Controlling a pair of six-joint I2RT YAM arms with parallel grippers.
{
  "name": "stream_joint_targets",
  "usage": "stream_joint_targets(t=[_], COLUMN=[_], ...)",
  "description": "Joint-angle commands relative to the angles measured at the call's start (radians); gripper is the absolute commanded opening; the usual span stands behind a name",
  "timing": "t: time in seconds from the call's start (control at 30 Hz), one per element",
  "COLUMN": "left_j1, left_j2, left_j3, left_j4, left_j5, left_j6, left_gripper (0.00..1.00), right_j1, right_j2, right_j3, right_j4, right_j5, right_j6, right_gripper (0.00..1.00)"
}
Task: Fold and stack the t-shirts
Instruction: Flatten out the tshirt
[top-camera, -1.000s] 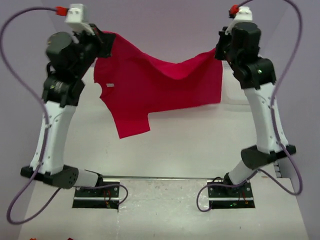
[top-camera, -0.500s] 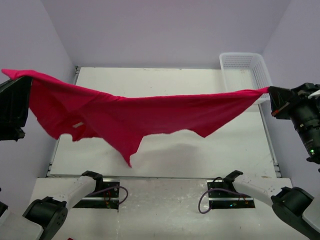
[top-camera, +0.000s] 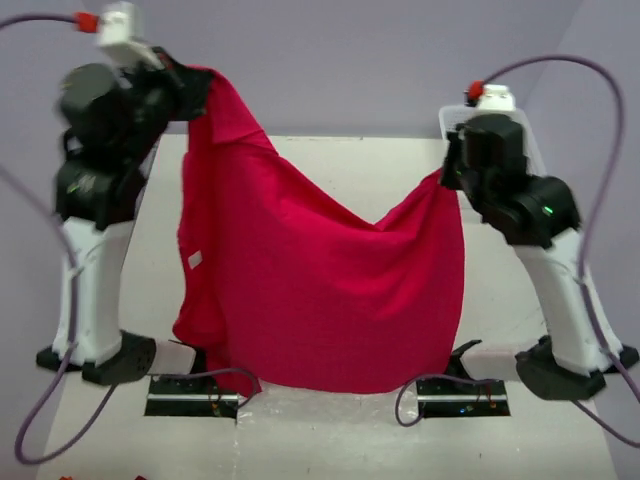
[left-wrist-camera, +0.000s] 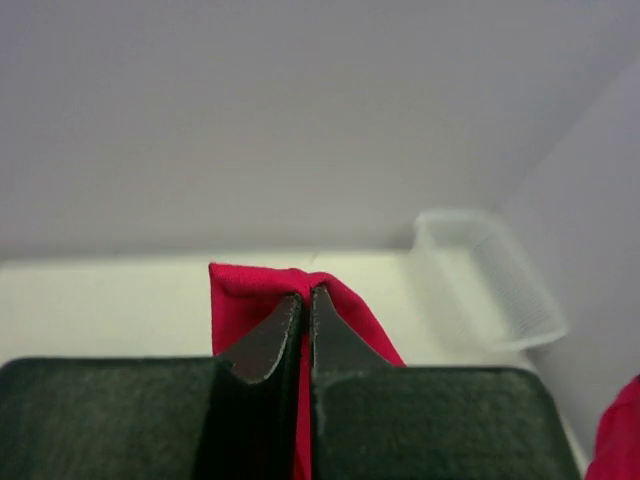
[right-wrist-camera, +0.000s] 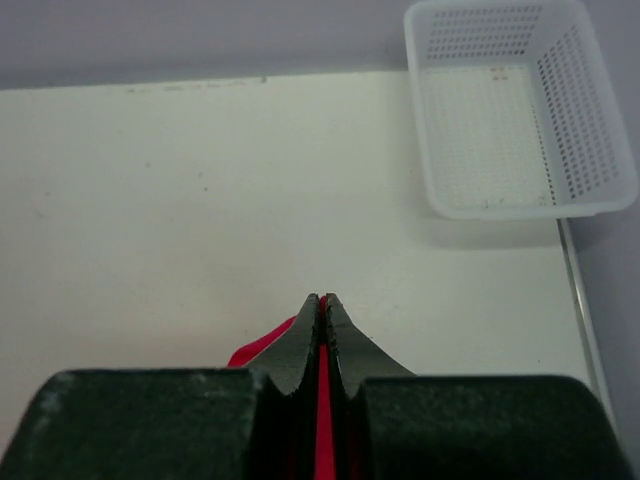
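Observation:
A bright red t-shirt (top-camera: 320, 290) hangs in the air between my two arms, sagging in the middle, its lower edge down near the arm bases. A small white label (top-camera: 194, 260) shows on its left part. My left gripper (top-camera: 197, 82) is raised at the upper left and shut on one corner of the cloth; in the left wrist view the red t-shirt (left-wrist-camera: 240, 295) is pinched in the left gripper (left-wrist-camera: 304, 296). My right gripper (top-camera: 446, 172) holds the other corner lower down; in the right wrist view the red t-shirt (right-wrist-camera: 258, 346) sits in the right gripper (right-wrist-camera: 322, 300).
A white mesh basket (right-wrist-camera: 510, 110) stands at the far right corner of the white table (right-wrist-camera: 180, 200); the basket (left-wrist-camera: 490, 275) also shows in the left wrist view. Lilac walls close the back and sides. Purple cables loop beside both arms.
From stretched wide and flat half a second ago, the t-shirt now hangs in a deep sag. Both arms have swung back up and inward, the left higher than the right.

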Motion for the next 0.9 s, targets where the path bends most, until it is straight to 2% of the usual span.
stream_joint_targets(t=[0.0,0.03,0.17,0.23,0.37,0.5,0.73,0.87], left_j1=[0.032,0.054,0.16,0.18,0.192,0.203,0.206,0.206], left_j2=[0.187,0.2,0.331,0.429,0.604,0.664,0.805,0.835], left_j3=[-0.23,-0.31,-0.559,-0.588,-0.565,-0.538,-0.326,-0.286], left_j4=[-0.086,0.016,0.201,0.297,0.399,0.502,0.462,0.43], left_j5=[-0.136,-0.125,-0.033,-0.036,0.027,0.083,0.102,0.109], left_j6=[0.079,0.087,0.066,0.082,0.136,0.165,0.182,0.181], left_gripper=[0.0,0.0,0.0,0.0,0.0,0.0,0.0,0.0], right_j1=[-0.07,-0.084,-0.199,-0.227,-0.279,-0.314,-0.375,-0.395], right_j2=[0.175,0.248,0.462,0.534,0.748,0.867,1.031,1.091], right_j3=[-0.14,-0.163,-0.169,-0.142,0.01,0.136,0.364,0.449], right_j4=[0.171,0.232,0.329,0.397,0.417,0.417,0.395,0.389], right_j5=[-0.068,-0.07,-0.136,-0.176,-0.224,-0.259,-0.291,-0.302], right_j6=[0.007,0.004,-0.012,-0.028,-0.068,-0.087,-0.14,-0.157], right_gripper=[0.0,0.0,0.0,0.0,0.0,0.0,0.0,0.0])
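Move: The t-shirt already hangs high between both hands, its far corners pinched in shut fingers. The table's far strip, where they are taking it, lies some 30 cm ahead of the left hand, about 4 cm left and roughly 60 cm below. From the right hand the strip is about 32 cm ahead, level sideways and 44 cm down. The white basket's middle sits about 28 cm ahead of the right hand, 26 cm to its right and 38 cm lower. The held t-shirt is flung down and outward onto the table: the left hand plunges about 50 cm and the right nearly 30 cm in the first half second while going forward. Both then carry on towards the far edge, rising slightly, for roughly 30 cm forward in all. The wrists tip sharply down, then ease partly back; the fingers keep their pinch. ##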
